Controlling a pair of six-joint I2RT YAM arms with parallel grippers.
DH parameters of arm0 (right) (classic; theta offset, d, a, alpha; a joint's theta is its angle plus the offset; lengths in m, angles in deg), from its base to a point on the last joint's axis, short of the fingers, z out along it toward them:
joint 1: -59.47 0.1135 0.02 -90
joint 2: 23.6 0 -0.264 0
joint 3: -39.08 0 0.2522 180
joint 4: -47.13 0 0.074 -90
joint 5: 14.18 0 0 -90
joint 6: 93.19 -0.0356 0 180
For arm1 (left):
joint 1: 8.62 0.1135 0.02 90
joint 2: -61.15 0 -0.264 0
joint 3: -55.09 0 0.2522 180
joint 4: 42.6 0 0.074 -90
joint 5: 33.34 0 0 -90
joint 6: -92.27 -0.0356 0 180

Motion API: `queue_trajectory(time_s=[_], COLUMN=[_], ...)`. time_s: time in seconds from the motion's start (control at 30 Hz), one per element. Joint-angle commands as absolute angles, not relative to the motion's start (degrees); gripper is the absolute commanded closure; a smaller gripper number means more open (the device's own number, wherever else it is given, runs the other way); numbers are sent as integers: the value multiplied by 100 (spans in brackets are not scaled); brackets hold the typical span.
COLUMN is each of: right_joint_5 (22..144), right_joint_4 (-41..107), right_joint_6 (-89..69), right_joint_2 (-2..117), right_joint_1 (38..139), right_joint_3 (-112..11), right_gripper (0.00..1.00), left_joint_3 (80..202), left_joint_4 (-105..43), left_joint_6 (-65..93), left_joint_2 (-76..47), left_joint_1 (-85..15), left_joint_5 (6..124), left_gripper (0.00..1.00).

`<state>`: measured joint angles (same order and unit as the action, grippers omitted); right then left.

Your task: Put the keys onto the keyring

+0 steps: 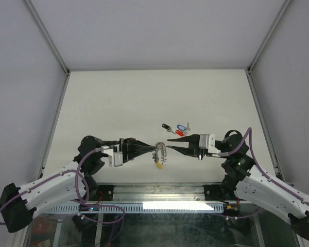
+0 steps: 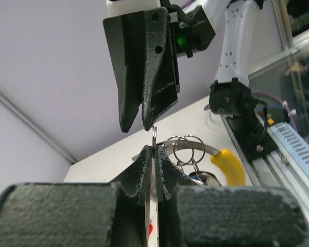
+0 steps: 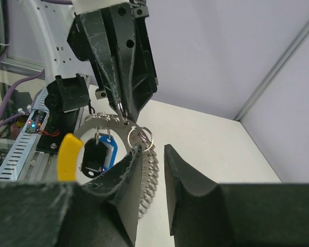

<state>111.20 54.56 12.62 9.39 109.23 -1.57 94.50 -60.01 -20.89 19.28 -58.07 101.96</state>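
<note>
The keyring (image 1: pixel 161 153) hangs in the air between both arms, its yellow arc (image 2: pixel 229 164) lowest. My left gripper (image 2: pixel 154 149) is shut on the keyring's metal top part. A bit of that metal pokes past the tips. A black tag (image 3: pixel 95 157) and a blue tag (image 3: pixel 109 149) hang on the keyring. My right gripper (image 3: pixel 153 147) is open, its fingers still short of the keyring with a gap showing. Three loose keys lie on the table: black (image 1: pixel 167 126), blue (image 1: pixel 181 126), red (image 1: pixel 179 133).
The white table (image 1: pixel 144 98) is enclosed by pale walls with metal corner posts (image 1: pixel 46 36). A metal rail and cable tray (image 1: pixel 159 198) run along the near edge between the arm bases. The two grippers' tips nearly touch above the table's front middle.
</note>
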Motion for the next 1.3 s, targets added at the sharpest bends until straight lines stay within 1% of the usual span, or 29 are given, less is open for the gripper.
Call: queue_trajectory(time_s=[0.0,0.27,0.5,0.9,1.27], right_joint_5=[11692,11981,12117,12144,12126], right_joint_4=[5903,6023,6264,6242,6227], right_joint_6=[1272,1127,971,948,960], right_joint_2=[1139,1393,1702,2032,2203], right_joint_1=[10939,10948,11013,11208,11360], right_joint_3=[-647,-862,-985,-1283,-1302], right_gripper=[75,75,74,75,78], left_joint_3=[9021,8889,8898,8991,9054], left_joint_4=[-8653,-9256,-9251,-8866,-8775], left_joint_6=[-526,-50,47,-105,-141], left_joint_2=[1716,1484,1466,1468,1454], left_joint_1=[-5803,-5801,-5801,-5803,-5806], left_joint_5=[9746,9628,9584,9686,9757], left_gripper=[100,100,100,100,100])
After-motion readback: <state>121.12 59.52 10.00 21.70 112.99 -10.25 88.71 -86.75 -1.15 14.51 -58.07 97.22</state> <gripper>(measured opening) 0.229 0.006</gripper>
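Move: The keyring hangs from the left hand's closed fingertips, its pinched ring about 1 cm to the right of that hand. For the right hand, empty with its fingers parted, this ring is roughly 5 cm left, 2 cm back and 1 cm up; the keyring's yellow part is about 7 cm back, 4 cm left and 5 cm below. On the table, 30 cm below, the red tag lies some 21 cm ahead and 9 cm right of the right hand, and the black tag 25 cm ahead and 2 cm right. Leftward, back and up, the right hand closes in about 5 cm on the pinched ring, swinging its fingertips some 15 degrees counter-clockwise until its still-parted fingers come around the ring's protruding end. The left hand keeps its pinch, lifts the keyring about 3 cm, settles slightly and holds, its fingertips tilting upward while it rolls slightly. ##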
